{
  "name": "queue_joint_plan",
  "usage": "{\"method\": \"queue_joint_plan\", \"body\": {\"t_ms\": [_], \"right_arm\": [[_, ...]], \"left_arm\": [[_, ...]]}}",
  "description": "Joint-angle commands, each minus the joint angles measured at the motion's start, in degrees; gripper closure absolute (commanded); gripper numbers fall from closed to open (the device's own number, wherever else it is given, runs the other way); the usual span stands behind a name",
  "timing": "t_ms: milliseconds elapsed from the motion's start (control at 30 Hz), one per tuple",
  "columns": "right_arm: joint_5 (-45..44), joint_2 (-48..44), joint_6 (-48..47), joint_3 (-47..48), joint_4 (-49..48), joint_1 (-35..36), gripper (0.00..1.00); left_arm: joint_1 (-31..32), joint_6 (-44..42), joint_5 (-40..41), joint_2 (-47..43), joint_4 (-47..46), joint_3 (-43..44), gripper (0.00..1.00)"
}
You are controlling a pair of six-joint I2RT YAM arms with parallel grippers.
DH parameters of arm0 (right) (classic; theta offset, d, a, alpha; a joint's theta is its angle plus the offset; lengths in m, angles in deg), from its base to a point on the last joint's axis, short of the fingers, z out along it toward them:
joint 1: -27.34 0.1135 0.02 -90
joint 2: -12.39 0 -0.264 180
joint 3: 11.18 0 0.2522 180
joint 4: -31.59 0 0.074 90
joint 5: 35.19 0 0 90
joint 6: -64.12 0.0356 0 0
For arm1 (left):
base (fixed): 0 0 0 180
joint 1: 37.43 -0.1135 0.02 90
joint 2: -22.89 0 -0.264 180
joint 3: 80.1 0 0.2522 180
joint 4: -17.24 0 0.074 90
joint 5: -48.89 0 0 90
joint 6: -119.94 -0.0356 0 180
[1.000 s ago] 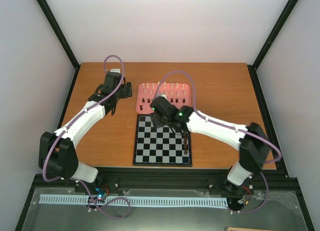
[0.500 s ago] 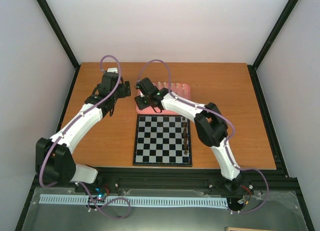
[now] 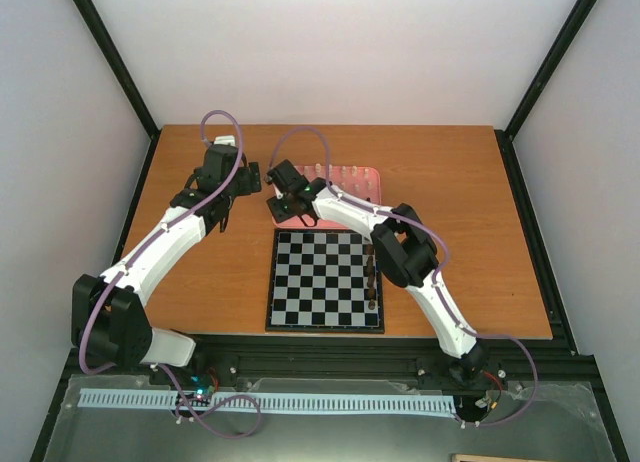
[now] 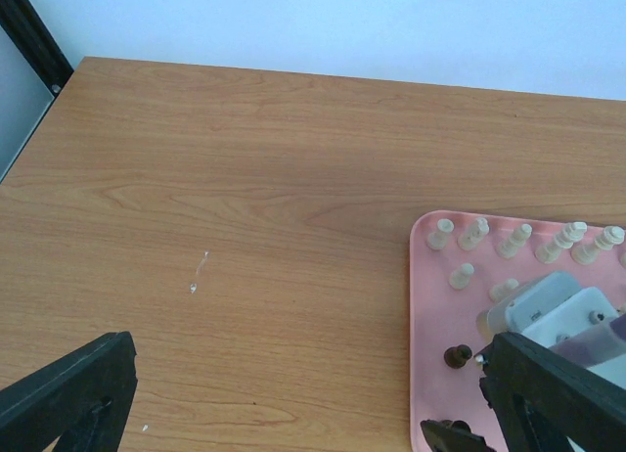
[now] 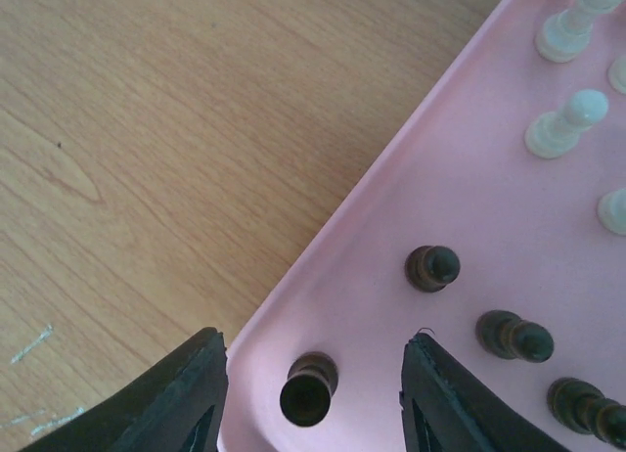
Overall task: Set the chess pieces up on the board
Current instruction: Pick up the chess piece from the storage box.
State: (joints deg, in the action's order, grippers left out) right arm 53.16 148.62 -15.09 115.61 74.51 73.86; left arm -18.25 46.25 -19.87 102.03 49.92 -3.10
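My right gripper (image 5: pixel 313 401) hangs open over the near left corner of the pink tray (image 5: pixel 489 207). A dark brown chess piece (image 5: pixel 309 398) stands upright between its fingers (image 5: pixel 181 398), with a gap on either side. More dark pieces (image 5: pixel 432 267) and cream pieces (image 5: pixel 562 124) stand further in on the tray. The board (image 3: pixel 315 282) lies in front of the tray, with a column of dark pieces (image 3: pixel 372 279) along its right edge. My left gripper (image 4: pixel 313 418) is open over bare wood, left of the tray (image 4: pixel 435 305).
The right arm's wrist (image 4: pixel 562 310) reaches across the tray in the left wrist view. A row of cream pieces (image 4: pixel 509 239) lines the tray's far side. The left gripper (image 3: pixel 238 179) and the right gripper (image 3: pixel 292 204) sit close together by the tray's left edge.
The right arm has swung from over the board back to the tray's near left corner. Its jaws have narrowed around a dark piece. The left arm has barely shifted.
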Motion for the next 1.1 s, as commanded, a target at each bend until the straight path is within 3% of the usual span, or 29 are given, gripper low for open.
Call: {"method": "queue_joint_plan", "body": {"t_ms": [0, 267, 500, 733, 867, 1067], "right_arm": [[1.4, 2.5, 0.3, 2.7, 0.2, -1.3, 0.51], [2.6, 4.7, 0.4, 4.5, 1.3, -1.6, 0.54], [2.9, 4.7, 0.4, 4.4, 1.5, -1.7, 0.63], [3.4, 4.7, 0.6, 4.3, 2.0, -1.8, 0.78], [3.5, 2.9, 0.7, 3.5, 2.0, -1.8, 0.84], [4.2, -4.8, 0.9, -1.7, -1.3, -1.8, 0.85]], "left_arm": [[-0.1, 0.5, 1.0, 0.1, -1.3, 0.1, 0.0], [-0.1, 0.4, 1.1, 0.7, -1.4, 0.4, 0.0], [-0.1, 0.3, 1.4, 1.7, -1.4, 0.6, 0.0], [-0.1, 0.3, 1.6, 1.9, -1.4, 0.7, 0.0], [-0.1, 0.3, 1.7, 1.8, -1.2, 0.7, 0.0], [-0.1, 0.3, 1.7, 1.5, -1.2, 0.6, 0.0]]}}
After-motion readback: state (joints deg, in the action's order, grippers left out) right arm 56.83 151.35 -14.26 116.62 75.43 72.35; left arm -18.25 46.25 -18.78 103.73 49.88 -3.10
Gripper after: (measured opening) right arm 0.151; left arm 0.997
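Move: The dark chess piece alone in the storage box's near-left corner is about 1 cm ahead of the right hand, level sideways and 3 cm below. The nearest dark piece stands some 5 cm ahead of that hand and 1 cm to its right; two more are about 5 cm ahead, 4 cm and 6 cm to the right, all about as low. From the left hand the corner piece lies roughly 1 cm ahead, 8 cm right, 20 cm down. Down, after a slight ease forward of about 1 cm, the right hand sinks some 2.5 cm over the corner piece with its half-open fingers either side of it. It then stays nearly in place, slant unchanged, while the fingers close most of the way and pinch the dark piece between the tips, with the very start of a rise at the end. ##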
